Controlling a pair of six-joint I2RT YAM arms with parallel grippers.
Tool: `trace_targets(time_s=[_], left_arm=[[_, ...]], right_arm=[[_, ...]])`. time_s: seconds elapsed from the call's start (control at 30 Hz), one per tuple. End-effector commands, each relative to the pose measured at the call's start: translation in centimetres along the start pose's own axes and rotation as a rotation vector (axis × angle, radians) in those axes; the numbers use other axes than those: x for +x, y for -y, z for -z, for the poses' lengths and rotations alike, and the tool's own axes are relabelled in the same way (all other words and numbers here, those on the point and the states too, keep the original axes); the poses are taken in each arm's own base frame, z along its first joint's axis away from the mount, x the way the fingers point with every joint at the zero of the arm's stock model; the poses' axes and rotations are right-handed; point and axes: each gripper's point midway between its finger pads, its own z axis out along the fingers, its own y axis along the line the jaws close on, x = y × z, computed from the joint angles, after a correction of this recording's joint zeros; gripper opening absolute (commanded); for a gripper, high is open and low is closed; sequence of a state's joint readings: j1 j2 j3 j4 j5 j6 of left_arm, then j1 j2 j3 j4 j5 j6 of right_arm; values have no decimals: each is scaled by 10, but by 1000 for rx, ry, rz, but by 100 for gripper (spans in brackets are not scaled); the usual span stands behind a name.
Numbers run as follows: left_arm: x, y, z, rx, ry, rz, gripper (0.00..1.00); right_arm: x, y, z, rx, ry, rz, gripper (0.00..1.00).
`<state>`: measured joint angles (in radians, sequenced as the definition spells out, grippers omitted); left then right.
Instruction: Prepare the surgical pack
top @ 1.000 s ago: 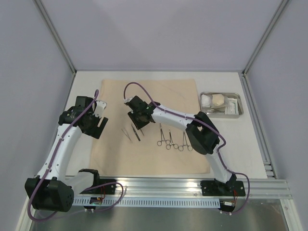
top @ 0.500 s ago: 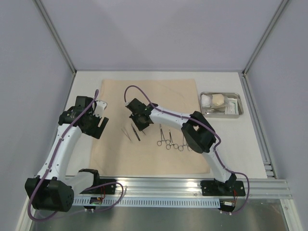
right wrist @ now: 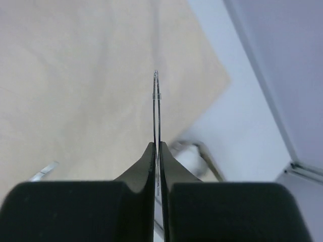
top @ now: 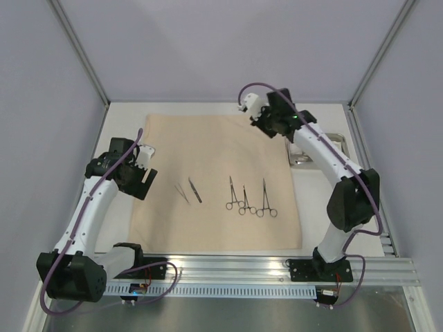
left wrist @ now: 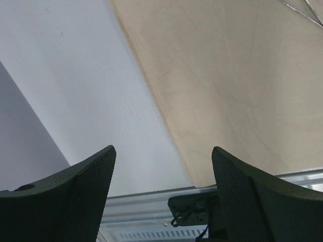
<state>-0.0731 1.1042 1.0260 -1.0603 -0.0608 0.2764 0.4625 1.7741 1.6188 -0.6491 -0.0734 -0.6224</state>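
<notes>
The tan cloth sheet [top: 221,173] lies flat in the middle of the table. On it rest two tweezers [top: 182,192] and, to their right, three scissor-handled clamps [top: 243,199]. My right gripper [top: 257,114] hangs over the cloth's far right corner, shut on a thin steel instrument [right wrist: 157,101] seen edge-on, which looks like tweezers. Below it shows the blurred steel tray [right wrist: 199,151]. In the top view the right arm hides most of the tray [top: 299,161]. My left gripper [left wrist: 161,196] stands open and empty over the cloth's left edge [left wrist: 151,85].
The aluminium rail [top: 277,266] runs along the near edge, with both arm bases on it. Grey walls and frame posts [top: 86,62] close in the table at the back and sides. White table surface [left wrist: 75,75] shows to the left of the cloth.
My right arm has swung from the tweezers at the cloth's middle up to the far right corner and its jaws have shut. The left arm has not moved.
</notes>
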Motion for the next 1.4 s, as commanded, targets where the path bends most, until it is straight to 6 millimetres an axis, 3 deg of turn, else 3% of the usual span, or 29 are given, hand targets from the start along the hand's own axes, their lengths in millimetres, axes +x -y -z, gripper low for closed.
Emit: trace_targets(time_s=[0.0, 0.1, 0.27, 0.4, 0.6, 0.67, 0.9, 1.1, 1.37], left_arm=[[-11, -4, 7, 1, 26, -6, 85], [-11, -4, 4, 2, 10, -6, 85], [-15, -7, 0, 3, -7, -10, 85], [-14, -7, -4, 5, -27, -10, 85], [-13, -8, -6, 5, -50, -10, 85], [-13, -8, -8, 6, -53, -12, 85], [-13, -8, -9, 4, -60, -12, 84], [-11, -10, -11, -5, -68, -16, 85], [-11, -10, -13, -6, -75, -18, 85]], right_arm=[[71, 40, 15, -76, -116, 310, 0], [106, 68, 25, -92, -160, 345, 0], [160, 83, 27, -130, -265, 369, 1], [179, 78, 17, -175, -263, 331, 1], [227, 66, 16, -207, -387, 346, 0], [235, 58, 13, -211, -378, 369, 0], [243, 73, 1, -165, -393, 377, 0], [260, 68, -7, -194, -433, 396, 0], [250, 80, -16, -147, -402, 391, 3]])
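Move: The right hand already holds the tweezers high over the far part of the cloth. The tray lies about 26 cm to its right, 1 cm farther out and 16 cm below, the gauze pack in the tray some 24 cm right and 4 cm out, the flat packets 32 cm right and 1 cm out. The nearest ringed clamp is about 18 cm back and 3 cm right. From the left hand, the tray is roughly 68 cm right and 22 cm ahead. With its fingers kept shut on the tweezers, the right hand sweeps fast to the right, some 22 cm in all and most of it in the first third, towards the tray, and then sinks about 15 cm into the space over the tray's left, near part. On the way the wrist turns some 30 degrees so that the fingers lose their leftward lean and point more steeply down, bringing the tweezers low beside the gauze, their tips by the tray's left wall; whether they touch the tray can't be seen. ##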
